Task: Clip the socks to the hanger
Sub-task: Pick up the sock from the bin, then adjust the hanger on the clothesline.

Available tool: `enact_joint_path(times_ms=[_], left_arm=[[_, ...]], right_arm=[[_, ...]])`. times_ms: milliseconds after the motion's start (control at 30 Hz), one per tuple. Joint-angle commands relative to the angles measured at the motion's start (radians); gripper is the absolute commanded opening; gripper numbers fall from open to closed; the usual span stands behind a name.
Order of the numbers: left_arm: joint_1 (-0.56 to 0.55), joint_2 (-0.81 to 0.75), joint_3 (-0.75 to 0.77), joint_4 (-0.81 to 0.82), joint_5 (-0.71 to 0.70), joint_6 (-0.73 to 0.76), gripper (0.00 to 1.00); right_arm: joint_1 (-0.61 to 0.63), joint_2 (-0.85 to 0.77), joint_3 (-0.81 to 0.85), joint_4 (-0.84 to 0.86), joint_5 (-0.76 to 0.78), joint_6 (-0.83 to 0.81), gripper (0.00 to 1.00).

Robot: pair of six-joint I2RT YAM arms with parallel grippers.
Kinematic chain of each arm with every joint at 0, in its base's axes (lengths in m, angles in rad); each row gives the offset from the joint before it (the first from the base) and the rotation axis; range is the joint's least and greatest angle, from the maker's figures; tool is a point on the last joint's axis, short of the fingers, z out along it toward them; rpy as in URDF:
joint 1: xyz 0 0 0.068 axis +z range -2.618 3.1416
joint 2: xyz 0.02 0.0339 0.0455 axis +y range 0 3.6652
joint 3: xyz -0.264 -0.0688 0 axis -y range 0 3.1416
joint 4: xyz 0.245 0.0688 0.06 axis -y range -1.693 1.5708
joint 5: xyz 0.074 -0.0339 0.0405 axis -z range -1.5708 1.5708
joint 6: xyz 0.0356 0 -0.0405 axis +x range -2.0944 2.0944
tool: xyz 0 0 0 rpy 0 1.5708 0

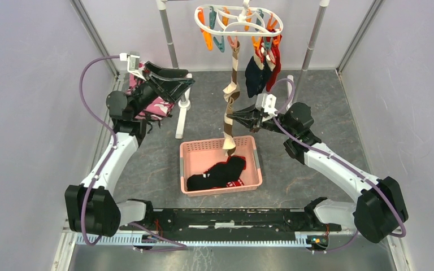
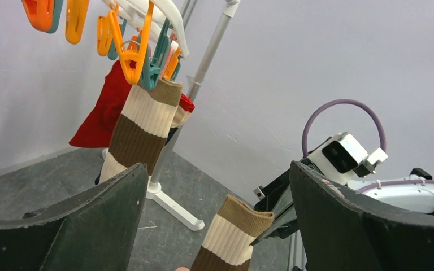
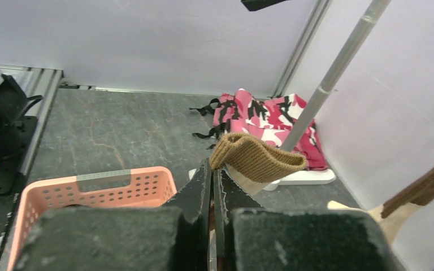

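The white hanger (image 1: 238, 17) hangs at the back with orange and teal clips. Clipped to it are a brown-and-beige striped sock (image 1: 235, 62) (image 2: 144, 116), a navy sock (image 1: 255, 76) and a red sock (image 1: 274, 66) (image 2: 99, 116). A second striped sock (image 1: 229, 127) (image 2: 230, 232) dangles into the pink basket (image 1: 198, 148); my right gripper (image 1: 231, 117) (image 3: 212, 165) is shut on it just under its tan cuff (image 3: 257, 158). My left gripper (image 1: 175, 79) (image 2: 215, 169) is open and holds nothing, left of the hanger and apart from both striped socks. Black socks (image 1: 217, 174) lie in the basket.
Grey rack poles (image 1: 169, 36) (image 1: 313, 34) stand either side of the hanger, with a white foot (image 1: 182, 113) on the floor. A pink camouflage cloth (image 1: 157, 106) (image 3: 260, 118) lies under the left arm. A red sock with white marks (image 1: 234, 183) lies in the basket.
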Motion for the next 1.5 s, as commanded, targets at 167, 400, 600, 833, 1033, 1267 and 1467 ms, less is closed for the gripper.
enact_joint_path(times_ms=[167, 400, 600, 833, 1033, 1267, 1467], left_arm=[[-0.174, -0.021, 0.159, -0.428, -0.23, 0.325, 0.93], [-0.247, 0.039, 0.279, -0.555, -0.356, 0.441, 0.8], [-0.277, 0.103, 0.393, -0.656, -0.469, 0.461, 0.78], [-0.333, 0.16, 0.498, -0.734, -0.593, 0.431, 0.71], [-0.34, 0.209, 0.554, -0.755, -0.64, 0.382, 0.71], [-0.348, 0.283, 0.62, -0.751, -0.642, 0.396, 0.74], [-0.349, 0.334, 0.665, -0.743, -0.639, 0.402, 0.73]], right_arm=[[0.0, -0.028, -0.037, 0.19, 0.08, -0.128, 0.0], [0.011, -0.025, -0.022, 0.178, 0.079, -0.209, 0.0], [0.011, 0.003, 0.03, 0.137, 0.09, -0.209, 0.0], [0.011, 0.036, 0.091, 0.121, 0.104, -0.184, 0.0], [0.011, 0.039, 0.095, 0.125, 0.108, -0.175, 0.0], [0.011, 0.041, 0.093, 0.127, 0.108, -0.177, 0.0], [0.011, 0.041, 0.092, 0.124, 0.112, -0.183, 0.0]])
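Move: The left hand, empty and wide open, has the teal clip it heads for about 14 cm ahead, 9 cm to its right and 3 cm above; the nearer orange clip is some 12 cm ahead, 5 cm right and 4 cm up, and the hung striped sock's middle is 15 cm ahead, 13 cm right and 8 cm below. From the right hand, holding the second striped sock's cuff, the teal clip is some 15 cm ahead, 3 cm left and 16 cm up, the hung sock 16 cm ahead, 1 cm right and 5 cm up. The left hand goes first rightwards and then mostly forward, about 13 cm in all, up to the teal clip by the hung sock, turning some 20 degrees counter-clockwise and tipping slightly down while its fingers narrow to about three quarters open, the nearer orange clip coming in between them. The right hand keeps its pinch on the other striped sock's cuff and brings it about 5 cm up and forward towards the clips, rolling so that its far side rises about 15 degrees. ##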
